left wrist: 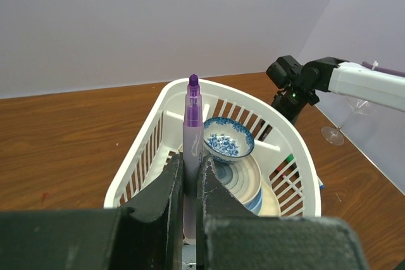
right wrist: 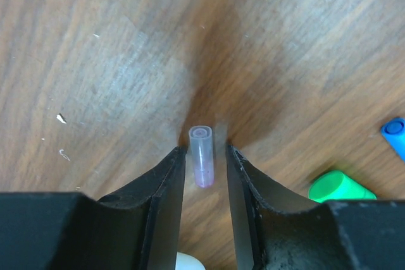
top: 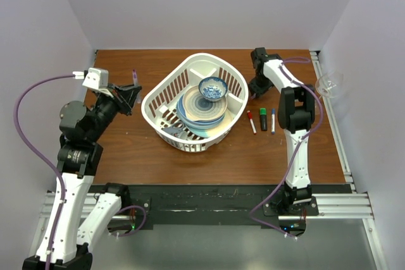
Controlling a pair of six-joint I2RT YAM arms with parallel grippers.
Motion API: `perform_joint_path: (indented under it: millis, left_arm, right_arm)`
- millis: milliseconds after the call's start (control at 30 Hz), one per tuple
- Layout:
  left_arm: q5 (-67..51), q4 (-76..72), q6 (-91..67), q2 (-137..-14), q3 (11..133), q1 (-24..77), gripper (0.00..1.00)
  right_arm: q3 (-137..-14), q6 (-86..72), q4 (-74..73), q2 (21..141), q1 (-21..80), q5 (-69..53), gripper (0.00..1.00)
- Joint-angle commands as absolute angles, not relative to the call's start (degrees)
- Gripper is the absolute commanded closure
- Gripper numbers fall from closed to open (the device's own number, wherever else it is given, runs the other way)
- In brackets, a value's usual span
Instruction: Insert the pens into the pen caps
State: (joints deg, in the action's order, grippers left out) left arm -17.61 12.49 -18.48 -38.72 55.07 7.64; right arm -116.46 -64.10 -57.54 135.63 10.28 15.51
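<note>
My left gripper (left wrist: 192, 165) is shut on a pale purple pen (left wrist: 192, 124), held upright with its dark purple tip bare. From above, that pen (top: 134, 75) sticks out of the left gripper (top: 130, 96), left of the basket. My right gripper (right wrist: 204, 150) is down at the table just right of the basket, also visible from above (top: 258, 86). A clear, purple-tinted pen cap (right wrist: 202, 156) lies on the wood between its open fingers, with a gap on each side. A red pen (top: 251, 121), a black marker with a green end (top: 262, 118) and a blue pen (top: 273, 120) lie right of the basket.
A white basket (top: 152, 102) with plates and a blue patterned bowl (top: 212, 88) stands mid-table. A wine glass (top: 329, 83) stands at the right edge. A green end (right wrist: 338, 188) and a blue one (right wrist: 393, 132) lie just right of my right fingers.
</note>
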Motion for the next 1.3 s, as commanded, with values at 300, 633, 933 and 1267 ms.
perform_joint_path:
  millis: [300,633,933,1267]
  left_arm:
    - [-23.2,12.3,-20.8,-39.0,58.7,7.8,1.0]
    - [-37.5,4.9,-31.0,-43.2,56.2,7.9,1.0]
    - [-42.1,2.5,-34.2,-50.9,53.3,18.6,1.0]
    - [-41.1,-23.4,-48.0,-50.5,40.6,27.2,1.0]
  right_arm:
    - [-106.9,-57.2,-50.6,133.2,10.8,16.3,1.0]
    - [-94.8,-38.5,-34.1,114.4,10.8,10.7,1.0]
    - [-76.7,-28.3,-19.6,85.1,10.8,-2.8,1.0]
    - [-63.0,-38.0,6.7,64.3,23.9,-24.5,1.0]
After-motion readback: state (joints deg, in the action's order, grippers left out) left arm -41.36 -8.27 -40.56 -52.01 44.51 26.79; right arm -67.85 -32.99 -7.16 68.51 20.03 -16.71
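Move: Purple's pale cap lies on the table between the right hand's open fingers, within about 1 cm of the grip point. Of its neighbours, the red pen lies some 12 cm back and 2 cm left, the green marker 11 cm back and 2 cm right, the blue pen 11 cm back and 7 cm right, and the basket's middle about 25 cm left and 6 cm back. From the left hand, already holding the purple pen, the cap is roughly 23 cm ahead, 40 cm right and 37 cm below. Pinching first, the right fingers shut on the cap, then carry it up about 33 cm while drawing back and left towards the basket, the wrist swinging from pointing down to near level and turning counter-clockwise. The left hand keeps the purple pen and sweeps some 15 cm right towards the cap, sinking and easing back about 6 cm each, turning clockwise and tipping down. ##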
